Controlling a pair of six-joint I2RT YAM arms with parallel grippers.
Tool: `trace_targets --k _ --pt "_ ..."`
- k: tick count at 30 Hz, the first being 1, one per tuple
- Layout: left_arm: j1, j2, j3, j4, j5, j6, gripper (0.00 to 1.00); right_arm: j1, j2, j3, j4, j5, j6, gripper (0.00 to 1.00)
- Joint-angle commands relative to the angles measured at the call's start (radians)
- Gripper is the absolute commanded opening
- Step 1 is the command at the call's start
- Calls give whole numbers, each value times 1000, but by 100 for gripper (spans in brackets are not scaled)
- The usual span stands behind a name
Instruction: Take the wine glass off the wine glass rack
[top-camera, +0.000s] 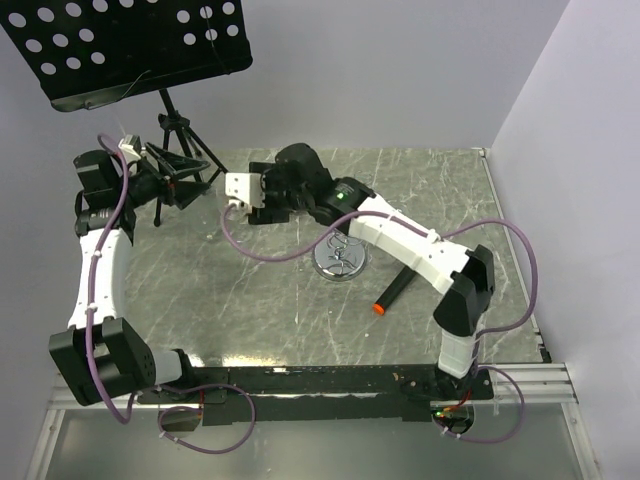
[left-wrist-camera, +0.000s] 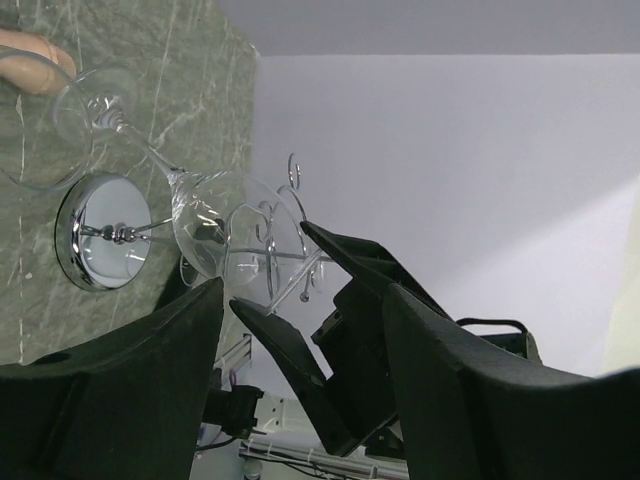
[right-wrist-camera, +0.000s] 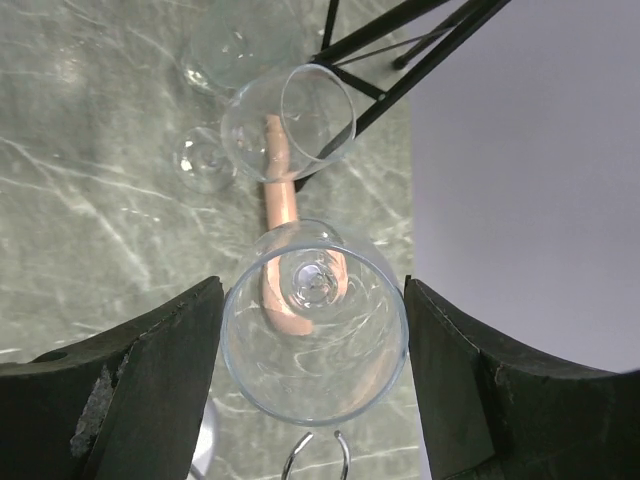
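Note:
In the right wrist view my right gripper (right-wrist-camera: 312, 300) is shut on the bowl of a clear wine glass (right-wrist-camera: 315, 370). Both fingers press its sides, and its rim faces the camera with the foot pointing down at the table. A wire hook of the wine glass rack (right-wrist-camera: 315, 455) shows just under the rim. From above, the rack's chrome disc base (top-camera: 340, 262) stands mid-table, with the right gripper (top-camera: 240, 205) to its left. The left wrist view shows the glass (left-wrist-camera: 215, 235) in front of the rack (left-wrist-camera: 100, 230). My left gripper (left-wrist-camera: 305, 290) is open and empty, by the tripod (top-camera: 185, 170).
Two more wine glasses (right-wrist-camera: 290, 125) (right-wrist-camera: 235, 40) and a peach-coloured object (right-wrist-camera: 280, 200) are on the table below the held glass. The black music stand (top-camera: 140, 40) stands at the back left. A black marker with an orange tip (top-camera: 395, 293) lies right of the rack.

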Motion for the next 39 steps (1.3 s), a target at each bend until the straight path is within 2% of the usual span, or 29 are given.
trace_targets --k 1,8,39 --pt "14 -43 9 5 -2 19 69 -37 59 170 -78 -33 125 29" --pt "27 -50 -8 6 -2 13 69 -76 135 264 -153 -91 235 29" --pt "93 -79 -33 -35 -25 49 70 -137 323 390 -128 -196 465 30"
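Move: The right gripper already holds the wine glass by its bowl, its foot swung forward; the clear patch of table it is bound for lies about 4 cm ahead and some 30 cm below. The near standing glass is about 9 cm to the left and 6 cm farther out, the pink microphone roughly 16 cm ahead and 3 cm left, the rack 17 cm right and 2 cm back. From the left gripper that patch is about 14 cm right, 4 cm ahead, 34 cm down. Lower the right gripper about 8 cm towards the clear table between the standing glasses and the rack, easing forward some 4 cm at the start and again at the end. Tip the hand down some 30 degrees on the way to swing the glass's foot underneath, and keep the grip on the bowl. Let the empty left gripper, still open, drift a little to the left. ##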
